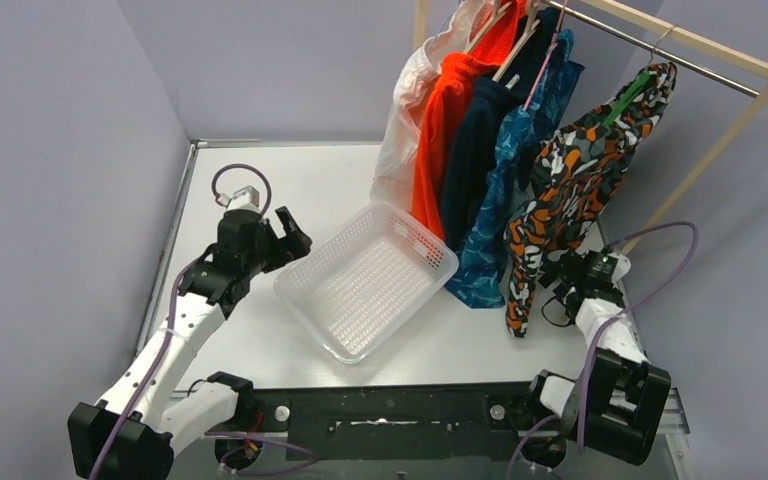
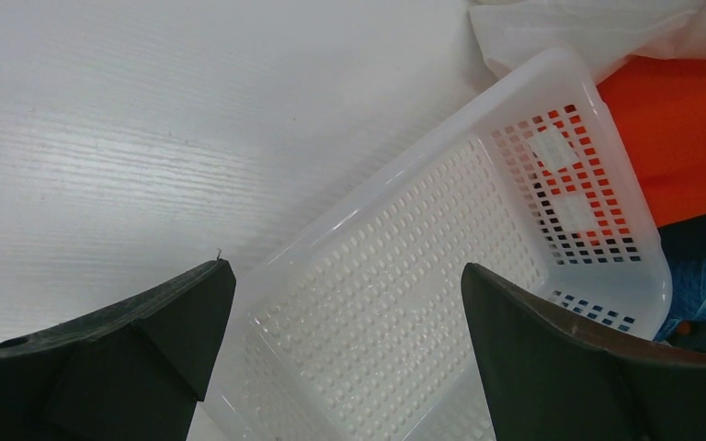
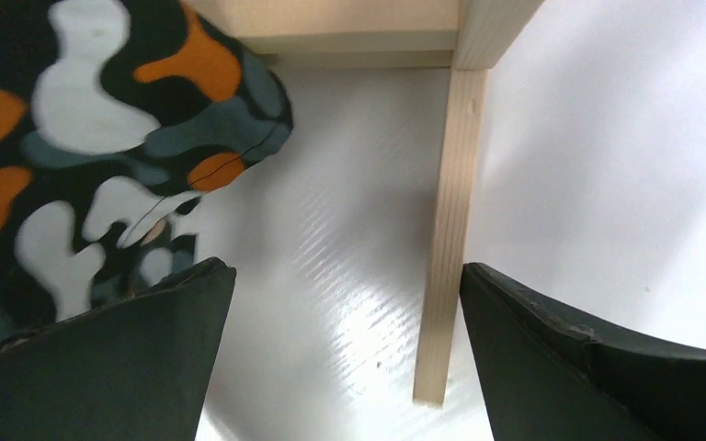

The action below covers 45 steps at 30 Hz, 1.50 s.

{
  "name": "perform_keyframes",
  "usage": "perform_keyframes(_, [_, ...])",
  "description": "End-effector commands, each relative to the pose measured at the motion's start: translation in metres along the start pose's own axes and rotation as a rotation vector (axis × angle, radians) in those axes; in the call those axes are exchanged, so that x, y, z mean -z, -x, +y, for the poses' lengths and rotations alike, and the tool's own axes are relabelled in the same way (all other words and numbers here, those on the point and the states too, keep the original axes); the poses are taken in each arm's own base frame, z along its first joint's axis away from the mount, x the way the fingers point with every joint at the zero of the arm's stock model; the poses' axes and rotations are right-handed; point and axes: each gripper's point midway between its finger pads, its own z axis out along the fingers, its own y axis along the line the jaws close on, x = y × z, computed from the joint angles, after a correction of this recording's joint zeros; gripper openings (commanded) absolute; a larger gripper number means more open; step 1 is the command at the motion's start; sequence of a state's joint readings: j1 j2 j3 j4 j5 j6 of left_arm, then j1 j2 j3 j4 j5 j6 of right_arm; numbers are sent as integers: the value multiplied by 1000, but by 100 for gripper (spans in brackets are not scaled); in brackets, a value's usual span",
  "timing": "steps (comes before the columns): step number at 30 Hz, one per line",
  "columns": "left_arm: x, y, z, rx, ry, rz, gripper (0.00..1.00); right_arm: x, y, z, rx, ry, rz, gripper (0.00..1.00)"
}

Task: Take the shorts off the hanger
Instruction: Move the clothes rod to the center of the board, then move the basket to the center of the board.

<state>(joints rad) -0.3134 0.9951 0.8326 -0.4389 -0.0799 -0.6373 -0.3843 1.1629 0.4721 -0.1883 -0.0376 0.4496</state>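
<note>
Several shorts hang on hangers from a wooden rack's rail: white, bright orange, dark navy, teal-blue patterned and camouflage shorts on a green hanger. My right gripper stands open low on the table beside the camouflage hem, nothing between its fingers. My left gripper is open at the far-left edge of the white basket, holding nothing.
The white perforated basket lies on the table beside the hanging shorts. A wooden foot of the rack lies on the table in front of my right gripper. Grey walls close in the table on left, back and right.
</note>
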Motion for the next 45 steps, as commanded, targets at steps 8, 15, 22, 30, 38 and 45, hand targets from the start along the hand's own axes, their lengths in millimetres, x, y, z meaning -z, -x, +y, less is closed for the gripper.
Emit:
perform_keyframes(8, [-6,-6,52,155,199,-43,97,83,52,-12,-169,-122,-222,98])
perform_keyframes(15, [-10,-14,71,205,253,-35,97,135,47,31,-178,146,-189,98])
perform_keyframes(22, [-21,-30,64,232,173,27,97,174,6,67,-131,427,-71,98])
perform_keyframes(30, [-45,-51,64,152,171,182,87,219,25,77,-89,497,-142,98])
perform_keyframes(38, [-53,-54,108,190,325,243,60,262,67,83,-30,510,-293,98])
perform_keyframes(45, [-34,-23,151,301,434,96,50,270,75,83,-32,512,-328,98])
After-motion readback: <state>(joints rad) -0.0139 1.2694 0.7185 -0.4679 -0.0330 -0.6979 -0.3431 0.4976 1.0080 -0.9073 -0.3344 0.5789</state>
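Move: The basket's middle lies some 14 cm right of the left hand, 2 cm back and 17 cm below, its left corner rim just 4 cm left of the hand and 2 cm back, 13 cm below; the orange shorts hang about 24 cm right and 12 cm ahead. For the right hand, the camouflage trousers hang about 8 cm left and 2 cm ahead, centred 20 cm higher; the stand's foot is 2 cm right and 2 cm ahead. The left hand sinks about 13 cm onto the basket's left corner, swinging left, briefly back right and then left again to end 8 cm left, tipping its fingers steeper and closing them about halfway, one outside the rim and one inside, so that the rim is straddled and drawn left. The right hand, fingers kept wide, comes away from the clothes rod's stand and climbs some 26 cm, also going left and back, its fingers tilting up by about 30 degrees until it faces the camouflage trousers without gripping them. ##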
